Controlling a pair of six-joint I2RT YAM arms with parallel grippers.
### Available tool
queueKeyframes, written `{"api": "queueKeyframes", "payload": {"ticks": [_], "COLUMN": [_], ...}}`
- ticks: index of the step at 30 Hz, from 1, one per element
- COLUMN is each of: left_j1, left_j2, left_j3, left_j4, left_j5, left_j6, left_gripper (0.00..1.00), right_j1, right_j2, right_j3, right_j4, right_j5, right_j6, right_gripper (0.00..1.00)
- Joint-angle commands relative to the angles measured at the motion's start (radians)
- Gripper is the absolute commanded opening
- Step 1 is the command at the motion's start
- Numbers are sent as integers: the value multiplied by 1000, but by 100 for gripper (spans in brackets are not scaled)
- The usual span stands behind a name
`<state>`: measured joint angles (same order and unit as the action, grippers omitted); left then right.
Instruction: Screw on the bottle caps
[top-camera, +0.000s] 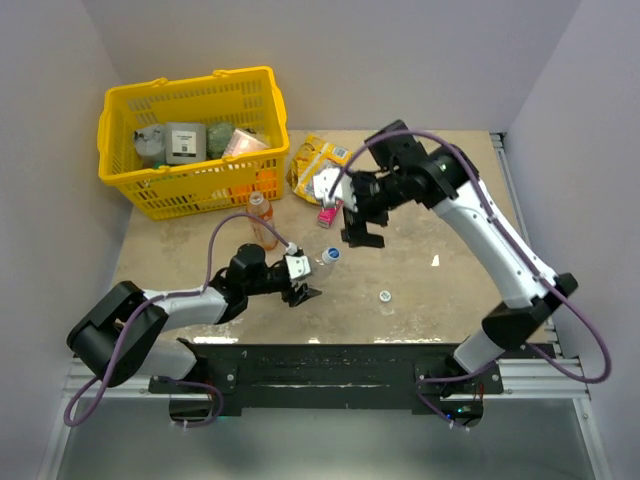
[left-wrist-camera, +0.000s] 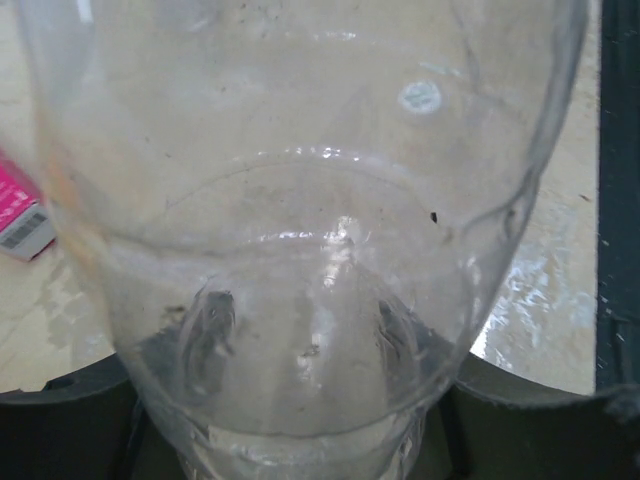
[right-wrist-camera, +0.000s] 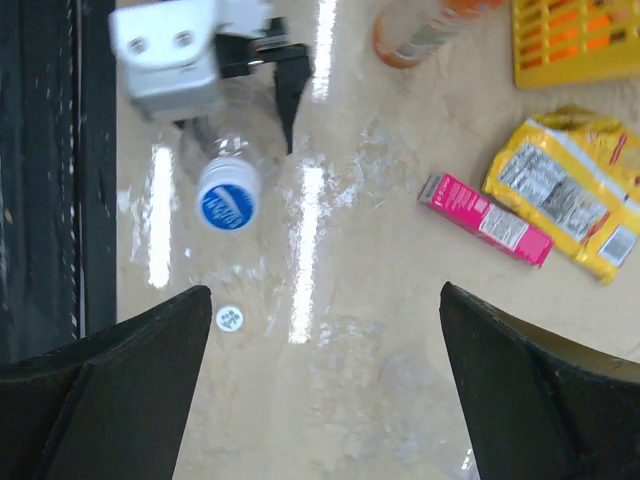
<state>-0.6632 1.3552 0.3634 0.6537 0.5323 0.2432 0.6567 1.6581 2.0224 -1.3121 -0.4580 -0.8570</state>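
My left gripper (top-camera: 306, 287) is shut on a clear colourless bottle (top-camera: 322, 268) that is held on its side with a blue cap (top-camera: 332, 254) on its neck. In the left wrist view this bottle (left-wrist-camera: 300, 250) fills the frame between the fingers. From the right wrist I see the same blue cap (right-wrist-camera: 228, 205) from above. My right gripper (right-wrist-camera: 325, 288) hangs open and empty over the table, right of that bottle (top-camera: 360, 235). A small whitish cap (top-camera: 385, 297) lies loose on the table (right-wrist-camera: 229, 318). An orange drink bottle (top-camera: 262, 222) stands just behind the left gripper.
A yellow basket (top-camera: 115, 150) with several items sits at the back left. A yellow snack bag (top-camera: 318, 160) and a pink packet (top-camera: 328, 213) lie behind the right gripper. The table's black front rail (top-camera: 320, 360) runs along the near edge.
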Motion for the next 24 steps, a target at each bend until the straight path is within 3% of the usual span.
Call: {"api": "queueKeyframes", "payload": {"ticks": [1, 4, 9, 19, 24], "left_j1": [11, 13, 14, 17, 17], "left_j2": [-27, -31, -37, -36, -33], "left_j3": [58, 75, 106, 134, 132], "left_j4": [-74, -115, -177, -200, -192], "left_j5": [182, 213, 244, 258, 258], "left_j6": [83, 120, 174, 206, 199], "left_gripper": [0, 0, 0, 0, 0], "right_j1": [134, 210, 262, 276, 285], "right_j2": [-176, -268, -274, -208, -199], "right_j3": [-247, -374, -407, -341, -337], "right_j4": [5, 63, 83, 50, 25], "right_j5": [39, 90, 102, 85, 67], "right_j6": [-336, -460, -553, -599, -620], "right_gripper": [99, 99, 93, 63, 52]}}
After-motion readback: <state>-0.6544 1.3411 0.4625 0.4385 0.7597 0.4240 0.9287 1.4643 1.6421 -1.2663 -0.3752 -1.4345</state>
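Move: The blue cap sits on the neck of the clear bottle that the left hand holds. From the open right hand it lies about 5 cm back, 5 cm left and 7 cm below; from the left hand, some 5 cm ahead, 5 cm right and 12 cm up. On the table, roughly 26 cm below the right hand, are a loose white cap about 9 cm back and 9 cm right, and the pink box some 18 cm ahead and 4 cm left. Back and down, the right hand swings some 10 cm towards the blue cap, turning nearly 40 degrees counter-clockwise, then slows over the cap and brings its wide-open fingers about halfway shut on either side of it. The left hand keeps its grip on the bottle, draws back about 2.5 cm and turns some 15 degrees clockwise. ##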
